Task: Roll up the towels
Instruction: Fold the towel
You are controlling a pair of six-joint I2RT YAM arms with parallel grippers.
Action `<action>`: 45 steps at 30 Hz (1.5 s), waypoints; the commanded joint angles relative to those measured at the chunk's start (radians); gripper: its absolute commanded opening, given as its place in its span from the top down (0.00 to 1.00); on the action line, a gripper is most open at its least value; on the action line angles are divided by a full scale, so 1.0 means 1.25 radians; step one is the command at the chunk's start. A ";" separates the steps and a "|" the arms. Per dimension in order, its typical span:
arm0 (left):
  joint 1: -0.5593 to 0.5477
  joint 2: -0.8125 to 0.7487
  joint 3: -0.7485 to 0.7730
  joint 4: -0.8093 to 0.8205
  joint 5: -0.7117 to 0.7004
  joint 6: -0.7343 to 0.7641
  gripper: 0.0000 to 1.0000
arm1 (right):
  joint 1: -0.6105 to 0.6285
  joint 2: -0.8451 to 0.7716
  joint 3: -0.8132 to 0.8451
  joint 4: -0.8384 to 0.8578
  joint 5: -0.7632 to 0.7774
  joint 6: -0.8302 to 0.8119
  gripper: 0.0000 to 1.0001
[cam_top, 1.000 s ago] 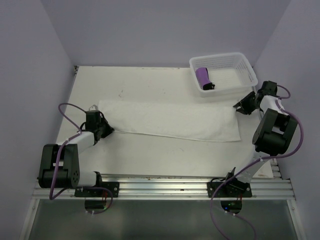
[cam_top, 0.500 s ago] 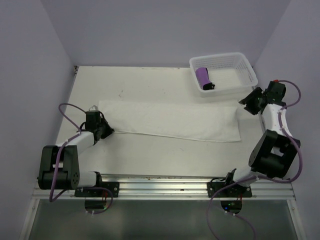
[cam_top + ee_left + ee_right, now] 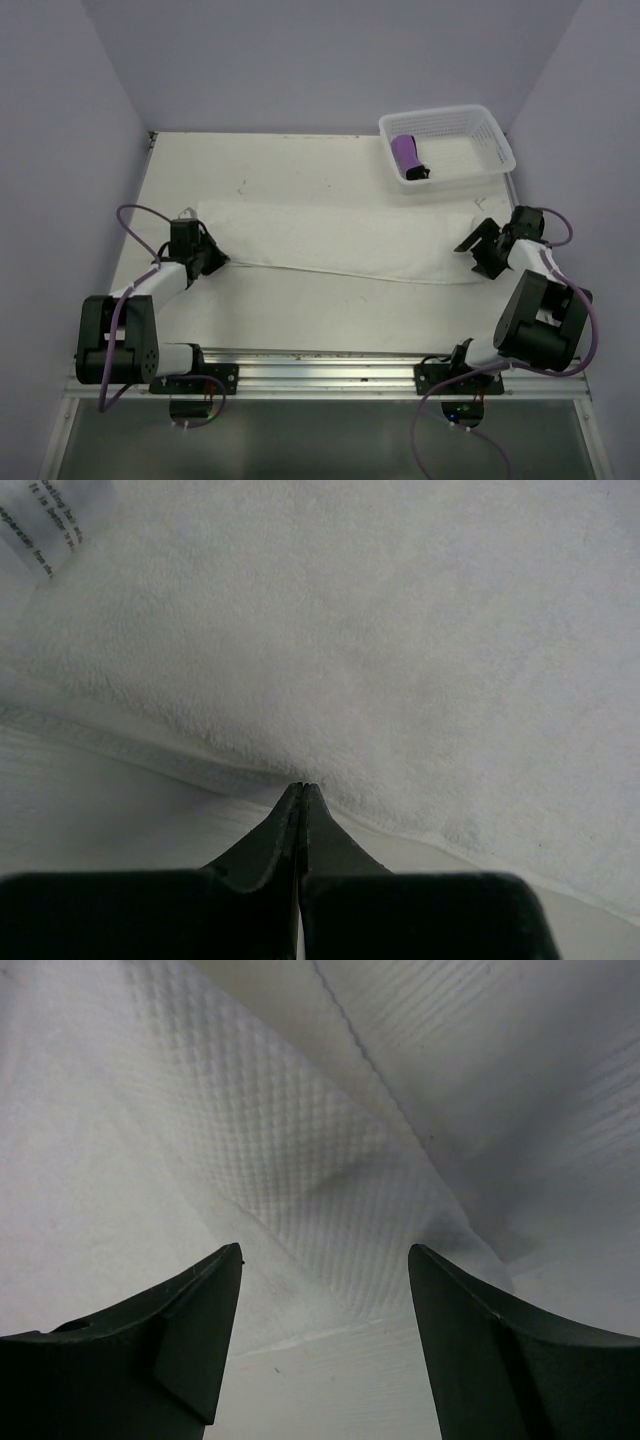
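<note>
The large white towel (image 3: 330,240) lies spread flat across the middle of the table. My left gripper (image 3: 212,260) is shut, its tips (image 3: 302,786) touching the hem at the towel's near left corner (image 3: 400,630); no cloth shows between the jaws. My right gripper (image 3: 476,255) stands open at the towel's right end. In the right wrist view its tips (image 3: 325,1250) straddle the waffle-textured corner (image 3: 300,1160) without touching it. The small purple towel (image 3: 405,153) lies rolled up in the white basket (image 3: 500,150).
The basket sits at the back right corner, close to the right wall. A printed care label (image 3: 50,520) sticks out at the towel's left end. Lilac walls close in the table on three sides. The arms' mounting rail (image 3: 320,370) runs along the near edge.
My right arm has swung from beside the basket down to the white towel's right end, and its jaws have opened wider. The left arm and both towels have not moved.
</note>
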 commanded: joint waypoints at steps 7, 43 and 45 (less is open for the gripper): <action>-0.004 -0.011 0.017 0.015 0.028 0.012 1.00 | 0.017 -0.019 -0.018 -0.020 0.105 -0.019 0.32; -0.004 -0.129 0.134 -0.111 -0.031 0.053 1.00 | 0.051 0.215 0.029 0.070 0.164 0.040 0.96; -0.004 -0.130 0.135 -0.109 -0.031 0.057 1.00 | 0.053 0.205 0.031 0.061 0.172 0.040 1.00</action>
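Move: The white towel's near right corner is my right hand's target, about 3 cm back and 3 cm to the right of the open fingers and some 4 cm below them. The white basket stands about 32 cm ahead and 1 cm to the left; in it the rolled purple towel is 30 cm ahead and 11 cm left. From my left hand, shut over the towel's near edge, that corner is about 58 cm to the right and 4 cm back. With my right hand I first drop back and down about 3 cm to table level behind the near right corner, then sweep some 6 cm forward and a little right, low along the table, closing from wide open to pinch the corner between my fingertips. Meanwhile my left hand, fingers still shut, rises about 7 cm off the near edge, easing forward and tipping its fingers up slightly. ##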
